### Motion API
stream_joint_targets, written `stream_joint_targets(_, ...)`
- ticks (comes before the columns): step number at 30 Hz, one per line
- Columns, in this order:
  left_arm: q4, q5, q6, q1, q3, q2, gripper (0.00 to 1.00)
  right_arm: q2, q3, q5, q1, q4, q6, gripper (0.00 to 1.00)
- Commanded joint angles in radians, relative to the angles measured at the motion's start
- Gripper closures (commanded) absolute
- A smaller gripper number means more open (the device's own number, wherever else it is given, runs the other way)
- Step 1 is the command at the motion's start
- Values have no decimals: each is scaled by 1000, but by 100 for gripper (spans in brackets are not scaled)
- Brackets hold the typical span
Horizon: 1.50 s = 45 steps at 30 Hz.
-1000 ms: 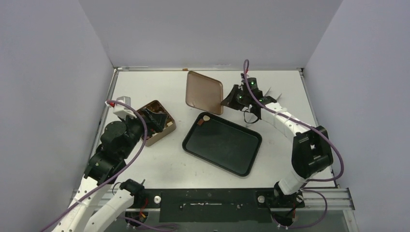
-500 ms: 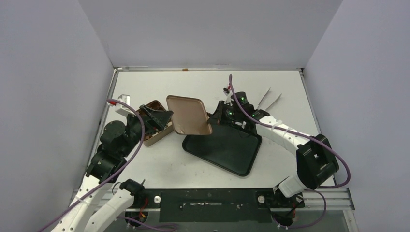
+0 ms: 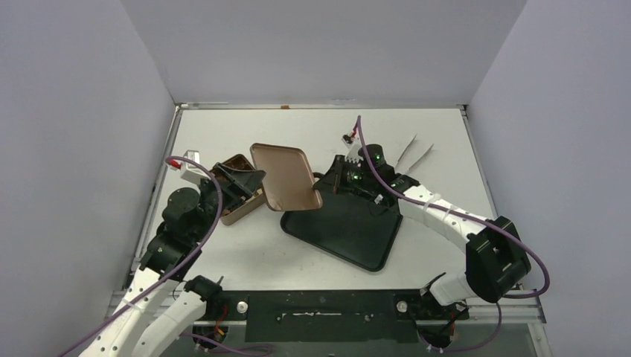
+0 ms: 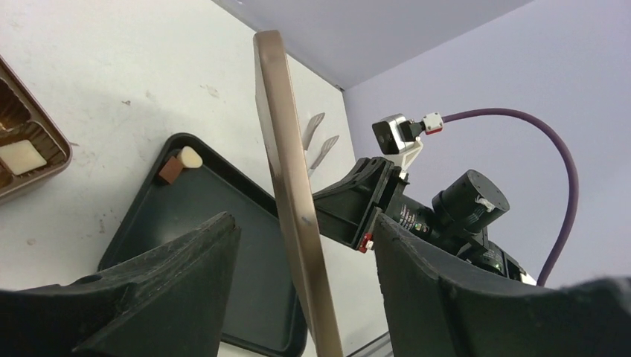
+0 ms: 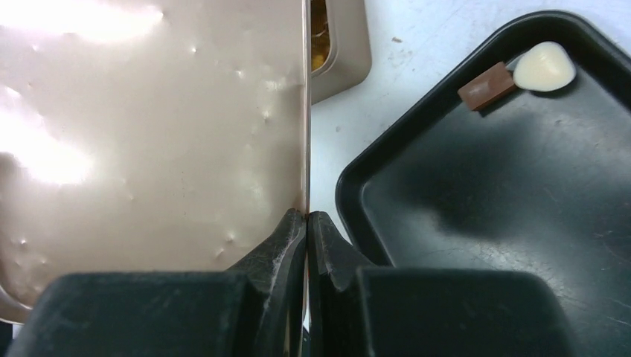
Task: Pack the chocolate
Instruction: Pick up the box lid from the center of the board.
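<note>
The flat brown lid (image 3: 286, 176) is held on edge above the table, with my right gripper (image 3: 331, 178) shut on its right rim (image 5: 307, 216). My left gripper (image 3: 249, 178) is open. Its fingers stand on either side of the lid's edge (image 4: 286, 171) with gaps on both sides. The gold-brown tin (image 3: 242, 208) sits under the left gripper, with a cream-white chocolate (image 4: 22, 157) in it. One brown chocolate (image 5: 487, 85) and one cream-white chocolate (image 5: 545, 67) lie together in the far corner of the black tray (image 3: 350, 230).
Two pale pointed strips (image 3: 415, 155) lie on the table behind the right arm. Grey walls close in the left, back and right sides. The tray's near corner points toward the arm bases.
The right arm has carried the lid from the back of the table leftward to the tin. The left gripper's fingers are still wide open around the lid's edge.
</note>
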Motion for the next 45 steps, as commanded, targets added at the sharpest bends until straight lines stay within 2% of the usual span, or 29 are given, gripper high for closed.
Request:
stream_joint_targets(1, 92, 44, -74, -3, -23, 7, 40, -54, -28, -28, 31, 139, 27, 100)
stream_joint_targets(4, 155, 34, -117, -3, -56, -20, 50, -51, -41, -44, 42, 159, 39, 100)
stream_joint_targets(5, 176, 34, -129, -3, -66, -28, 56, -52, -45, -43, 48, 159, 41, 100)
stream_joint_targets(6, 194, 35, -137, -3, -76, -33, 68, -53, -49, -41, 53, 160, 41, 100)
stream_joint_targets(7, 200, 35, -141, -3, -80, -33, 73, -55, -52, -40, 58, 160, 40, 100)
stream_joint_targets(13, 143, 27, -122, -3, -75, -29, 76, -37, -66, -32, 66, 187, 39, 100)
stream_joint_targets(17, 151, -24, -117, -3, -110, -80, 85, -14, -77, -26, 66, 186, 14, 100)
stream_joint_targets(20, 165, -44, -108, -3, -123, -93, 86, 11, -61, -19, 64, 162, -6, 95)
stream_joint_targets(26, 168, -86, -34, -3, -93, -65, 96, 52, -21, -4, 56, 133, -37, 84)
stream_joint_targets(30, 169, -144, 26, -3, -62, -49, 100, 56, -5, -4, 33, 108, -41, 75)
stream_joint_targets(35, 167, -226, 130, -3, -20, -32, 100, 24, -7, -12, -12, 86, -44, 58)
stream_joint_targets(37, 172, -262, 181, -3, -4, -20, 100, 7, -12, -23, -27, 77, -46, 49)
stream_joint_targets(42, 170, -347, 410, -3, 70, 31, 100, -64, -25, -23, -30, 50, -55, 26)
stream_joint_targets(45, 201, -392, 579, -3, 85, 59, 100, -113, -32, -9, -30, 31, -63, 18)
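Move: The box lid, its right edge still pinched by the right fingers, has its middle about 7 cm to the right of the open left hand and 3 cm lower, its left edge between the fingers. From the right hand it lies 8 cm left and 4 cm up. The open box stands some 13 cm ahead of the left hand, 9 cm left, 23 cm below; the tray's middle lies 4 cm ahead of the right hand, 8 cm right, 17 cm below. Left pinches the lid's edge, right lets go, then left carries it some 6 cm left-forward towards the box. ##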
